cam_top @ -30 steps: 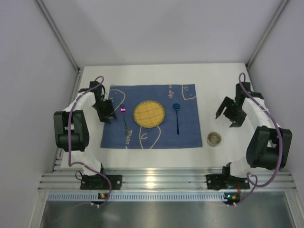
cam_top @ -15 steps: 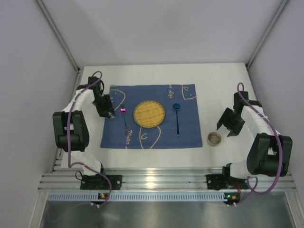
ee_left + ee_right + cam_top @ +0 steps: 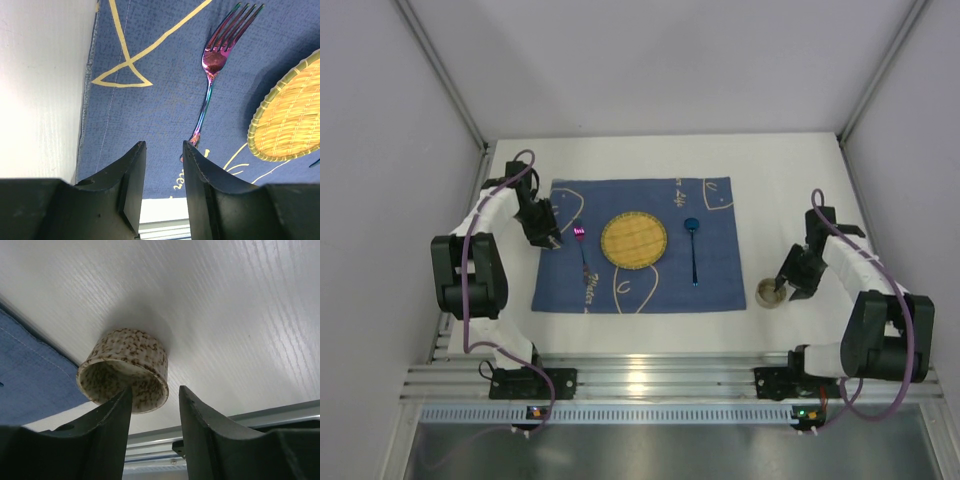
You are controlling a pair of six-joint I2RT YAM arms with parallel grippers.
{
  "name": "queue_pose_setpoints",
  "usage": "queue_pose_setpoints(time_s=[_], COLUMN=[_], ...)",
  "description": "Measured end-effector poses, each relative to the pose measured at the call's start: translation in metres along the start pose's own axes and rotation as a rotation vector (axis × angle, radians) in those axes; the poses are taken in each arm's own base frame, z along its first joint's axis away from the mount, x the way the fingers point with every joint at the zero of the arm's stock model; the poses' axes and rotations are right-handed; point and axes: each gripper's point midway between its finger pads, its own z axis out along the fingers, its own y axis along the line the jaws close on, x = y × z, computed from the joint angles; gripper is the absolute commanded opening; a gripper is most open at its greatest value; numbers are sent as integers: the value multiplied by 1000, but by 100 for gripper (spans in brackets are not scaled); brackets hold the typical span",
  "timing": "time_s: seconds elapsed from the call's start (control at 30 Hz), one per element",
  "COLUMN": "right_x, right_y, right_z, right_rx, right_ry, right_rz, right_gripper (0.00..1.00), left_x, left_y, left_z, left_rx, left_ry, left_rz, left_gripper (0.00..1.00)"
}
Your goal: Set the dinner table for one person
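Note:
On the white dinner table (image 3: 790,190) lies a blue mat (image 3: 715,280) with a woven yellow plate (image 3: 634,240) in its middle. An iridescent fork (image 3: 582,250) lies left of the plate and a blue spoon (image 3: 693,248) right of it. My left gripper (image 3: 548,238) hovers over the mat's left part, open, jaws empty, the fork (image 3: 215,75) just ahead of its fingers (image 3: 135,170). A speckled cup (image 3: 771,292) stands off the mat's right edge. My right gripper (image 3: 155,390) is open at the cup (image 3: 125,367): one tip is before its mouth, the other clear of its wall.
Grey walls with metal corner posts enclose the table. An aluminium rail (image 3: 660,380) carrying both arm bases runs along the near edge, close in front of the cup. In the left wrist view the plate's rim (image 3: 260,125) sits right of the fork.
My right arm has swung down and inward from the table's right side to the cup, its jaws narrowing. My left gripper shifted slightly back over the mat's left edge and narrowed a little.

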Motion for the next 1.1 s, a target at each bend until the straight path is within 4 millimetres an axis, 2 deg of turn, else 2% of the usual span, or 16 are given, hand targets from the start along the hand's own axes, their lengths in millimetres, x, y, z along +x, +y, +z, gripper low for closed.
queue_pose_setpoints(time_s=[0.1,0.13,0.3,0.43,0.5,0.53,0.63,0.77,0.83,0.9,0.97,1.1], right_x=[10,12,18,15,5,-6,-53,-123,-147,-167,-182,-191], right_y=[-1,-1,0,4,11,18,54,132,165,199,226,258], right_z=[6,8,16,13,6,-1,-24,-56,-61,-57,-44,-3], right_rx=[7,9,13,3,3,2,-34,-135,-172,-209,-228,-228], right_ry=[26,37,69,74,63,48,-37,-178,-214,-230,-225,-175], right_rz=[-15,-17,-16,-19,-29,-40,-83,-167,-198,-225,-242,-259], right_gripper=[34,25,3,0,0,0,0,0,0,0,0,0], left_x=[0,0,3,5,5,6,6,5,4,3,2,1], left_y=[0,0,0,1,1,0,-1,-4,-6,-8,-10,-15], left_z=[0,0,1,3,3,3,2,-2,-5,-10,-16,-32], left_rx=[0,0,-3,-8,-8,-8,-6,0,5,11,17,36], left_ry=[0,0,6,12,12,13,11,-1,-12,-27,-42,-89], left_rz=[-2,-2,-4,-10,-14,-15,-17,-12,-9,-7,-5,-4], left_gripper=[40,40,40,40,39,39,40,42,42,42,43,43])
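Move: The speckled cup's middle is only about 4 cm to the right hand's left, 1 cm back and some 4 cm below the open fingers. From that hand the placemat's far right corner lies about 29 cm ahead and 10 cm left, and the blue spoon about 11 cm ahead and 20 cm left, both some 6 cm lower. From the left hand the cup is roughly 47 cm right, 15 cm back and 6 cm below. The cup's right-hand wall is pinched at the rim after the right hand eases a centimetre or two down, back and left and shuts its fingers. The hand then swings it quickly some 30 cm forward and 10 cm left, arcing up and sinking again over the placemat's far right corner, fingers tipping outward and turning counter-clockwise about 15 degrees each. The left hand, empty, rises about 3 cm late on. ##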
